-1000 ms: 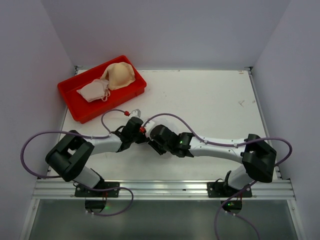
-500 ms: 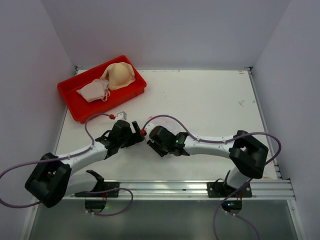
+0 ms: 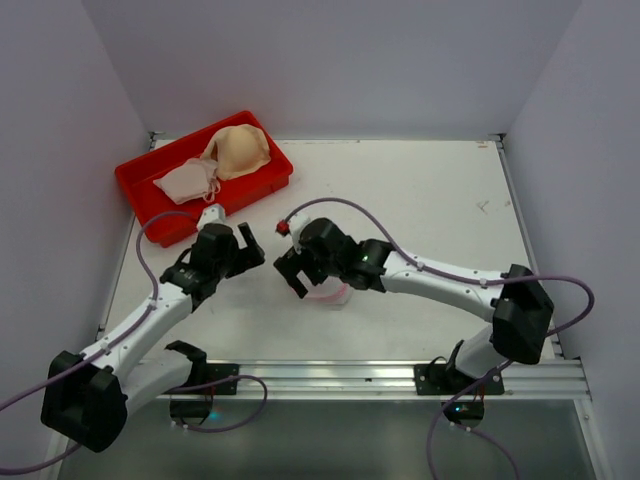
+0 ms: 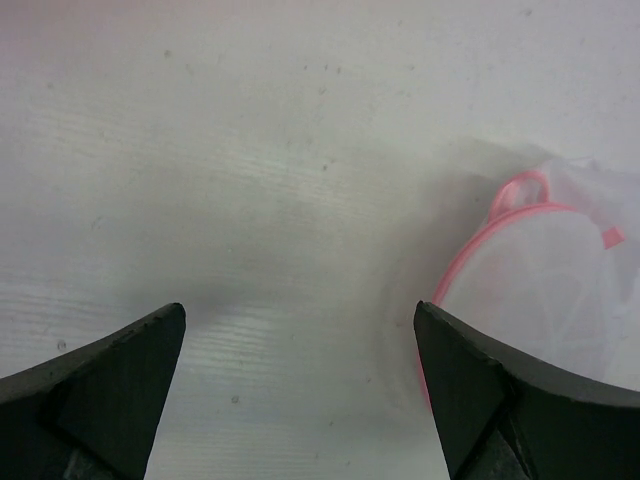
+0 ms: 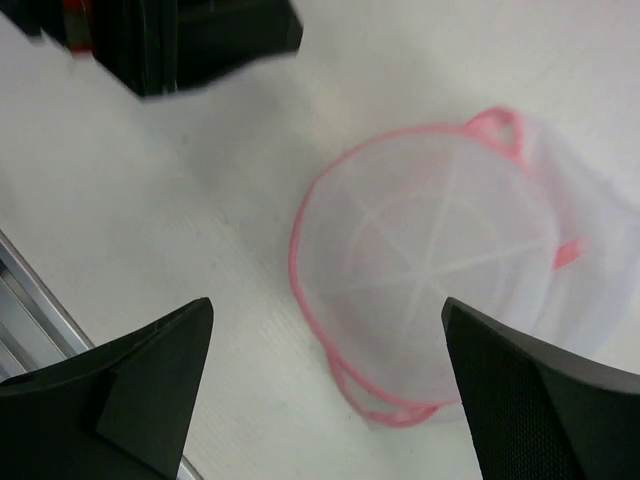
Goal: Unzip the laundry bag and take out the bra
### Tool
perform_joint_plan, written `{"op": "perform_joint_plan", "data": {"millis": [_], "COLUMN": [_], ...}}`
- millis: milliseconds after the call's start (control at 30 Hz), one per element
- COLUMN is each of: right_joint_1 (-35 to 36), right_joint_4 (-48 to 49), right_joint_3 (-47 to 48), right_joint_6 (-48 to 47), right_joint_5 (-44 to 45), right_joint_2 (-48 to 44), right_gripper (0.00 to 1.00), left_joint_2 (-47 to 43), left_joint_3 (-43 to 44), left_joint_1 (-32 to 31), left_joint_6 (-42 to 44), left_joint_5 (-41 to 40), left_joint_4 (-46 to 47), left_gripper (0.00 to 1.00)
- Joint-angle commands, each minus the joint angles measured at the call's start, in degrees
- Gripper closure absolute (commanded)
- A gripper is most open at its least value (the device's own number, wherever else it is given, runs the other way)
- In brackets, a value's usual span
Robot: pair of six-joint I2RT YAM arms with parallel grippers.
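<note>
The laundry bag (image 3: 328,292) lies flat on the table, a round white mesh pouch with a pink rim, partly under my right arm. It shows in the right wrist view (image 5: 440,290) and at the right edge of the left wrist view (image 4: 545,275). My right gripper (image 3: 289,275) is open just above its left rim (image 5: 328,310). My left gripper (image 3: 247,248) is open and empty, left of the bag over bare table (image 4: 300,320). The bra (image 3: 238,150), with beige cups and a paler part (image 3: 188,181), lies in the red tray (image 3: 275,182).
The red tray stands at the table's back left corner, close behind my left gripper. The enclosure's walls close in the left, right and back sides. A metal rail (image 3: 320,375) runs along the near edge by the arm bases.
The two grippers, close together a second ago, have parted. My left arm has swung back and to the left. My right gripper has risen, and the bag's pink rim now shows beneath it.
</note>
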Motion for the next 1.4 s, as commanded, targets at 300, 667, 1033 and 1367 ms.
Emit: {"op": "perform_joint_plan", "data": {"millis": [300,667,1033,1367], "right_joint_1": [-35.7,-47.7,-47.7,-47.7], "right_joint_4": [-8.0,-16.4,-15.8,-15.8], "right_joint_3": [8.1,4.0,3.3,2.3], "right_joint_6": [12.9,12.9,6.0,3.4], "right_joint_5": [0.5,8.9,5.3,4.7], "right_joint_2": [-18.3,-52.7,-71.4,-76.9], "right_gripper": [0.01,0.01,0.01,0.01], "left_joint_2": [-2.0,-23.6,-30.4,-32.3], "left_joint_3": [18.0,33.9,50.4,50.0], "left_joint_1": [13.7,16.3,13.9,9.0], "left_joint_6": [11.5,19.7,25.5,24.3], "left_joint_5": [5.7,-3.6,-10.7,-13.0], "left_joint_4": [-7.7,-21.7,-31.2,-31.9], "left_gripper": [0.00,0.00,0.00,0.00]}}
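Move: The emptied laundry bag lies on the table roughly 17 cm to the right of the left hand, about 1 cm nearer the base and some 7 cm below it. From the right hand the bag is about 4 cm ahead, 5 cm to the right and 11 cm below. The red bin's middle is about 23 cm ahead and 15 cm left of the left hand, and the beige bra in it about 28 cm ahead and 6 cm left. Both hands, already open and clear of the laundry bag, withdraw with fingers wide: the right first sweeps some 15 cm forward while rising over the bag, then swings right and back, ending about 36 cm right and 33 cm up while its wrist turns clockwise and tips the fingers up. The left climbs about 37 cm, at first slightly forward, then left and back away from the bag, its fingers tilting up from the table by some 50 degrees to about level. ##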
